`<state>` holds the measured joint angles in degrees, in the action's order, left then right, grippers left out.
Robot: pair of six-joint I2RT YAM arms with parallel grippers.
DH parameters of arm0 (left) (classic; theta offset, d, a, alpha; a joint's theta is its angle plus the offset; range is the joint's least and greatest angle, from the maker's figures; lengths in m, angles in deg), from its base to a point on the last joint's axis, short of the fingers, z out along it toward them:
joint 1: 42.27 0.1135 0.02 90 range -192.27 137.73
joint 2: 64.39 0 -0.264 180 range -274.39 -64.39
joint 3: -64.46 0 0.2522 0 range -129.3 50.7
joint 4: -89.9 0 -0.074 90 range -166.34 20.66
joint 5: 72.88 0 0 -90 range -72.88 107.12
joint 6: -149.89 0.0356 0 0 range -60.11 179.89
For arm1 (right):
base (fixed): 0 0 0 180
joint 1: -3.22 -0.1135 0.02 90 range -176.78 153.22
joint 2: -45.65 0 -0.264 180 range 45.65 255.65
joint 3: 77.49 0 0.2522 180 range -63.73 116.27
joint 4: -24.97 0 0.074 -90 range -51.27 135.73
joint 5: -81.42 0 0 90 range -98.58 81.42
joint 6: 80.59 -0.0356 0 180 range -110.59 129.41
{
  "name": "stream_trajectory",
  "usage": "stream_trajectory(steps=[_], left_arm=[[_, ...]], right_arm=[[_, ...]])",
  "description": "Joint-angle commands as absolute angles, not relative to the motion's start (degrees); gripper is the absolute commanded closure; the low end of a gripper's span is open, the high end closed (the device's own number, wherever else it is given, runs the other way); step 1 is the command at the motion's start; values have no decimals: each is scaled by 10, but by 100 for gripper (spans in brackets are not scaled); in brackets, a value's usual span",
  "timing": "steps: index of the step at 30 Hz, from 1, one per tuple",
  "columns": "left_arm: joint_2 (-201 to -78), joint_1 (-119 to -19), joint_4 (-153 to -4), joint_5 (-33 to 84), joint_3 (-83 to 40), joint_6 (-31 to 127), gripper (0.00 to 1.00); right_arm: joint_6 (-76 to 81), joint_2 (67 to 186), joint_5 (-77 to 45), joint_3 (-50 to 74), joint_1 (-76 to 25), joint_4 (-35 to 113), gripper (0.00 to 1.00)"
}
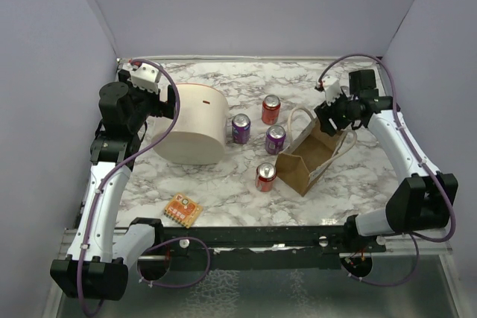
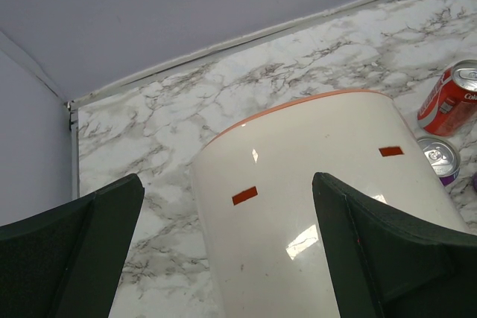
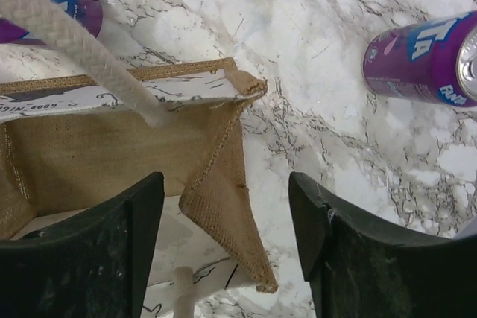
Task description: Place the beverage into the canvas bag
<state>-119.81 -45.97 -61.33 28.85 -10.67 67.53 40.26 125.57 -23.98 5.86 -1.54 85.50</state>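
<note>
The canvas bag stands open right of the table's middle, tan with whitish rope handles. Several beverage cans stand to its left: a red can, two purple cans and a second red can. My right gripper hovers over the bag's far end. In the right wrist view its jaws are apart, with the bag's folded end wall hanging between them, touching neither finger. A purple can lies beyond. My left gripper is open above the cream tub, holding nothing.
The large cream tub lies on its side left of the cans. An orange packet lies near the front edge. Grey walls enclose the marble table on three sides.
</note>
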Motion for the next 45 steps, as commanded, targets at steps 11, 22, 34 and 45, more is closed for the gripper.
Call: stream_trajectory(steps=[11,22,34,45], left_arm=[[-1195,-455,-615,303,-110,684,1],[-1204,-455,-606,310,-108,702,1],[-1206,-455,-604,333,-100,710,1],[-1211,-455,-593,367,-106,713,1]], right_arm=[[546,1350,-270,142,-19,921,95],[697,1287,-242,147,-17,987,99],[805,1319,-251,189,-10,1042,99],[790,1349,-277,184,-50,969,91]])
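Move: The far edge of the canvas bag is almost between the right fingers, about 2 cm ahead, 1 cm left and 1 cm below; the bag's middle lies roughly 8 cm back, 3 cm left and 5 cm below. From this hand the far purple can is some 10 cm ahead and 7 cm right, the middle purple can 3 cm back and 14 cm left, both 4 cm lower. From the left hand, that bag edge is about 45 cm right, 2 cm ahead and 18 cm below. Forward and slightly left and down about 2 cm, the right hand closes its open fingers onto the canvas bag's far edge and pinches it. Turning some 35 degrees counter-clockwise with its left side dipping, it draws back and right a few centimetres, rising a little, then pushes forward again, fingers still shut on the fabric. The left hand only eases 2 cm down and right. ##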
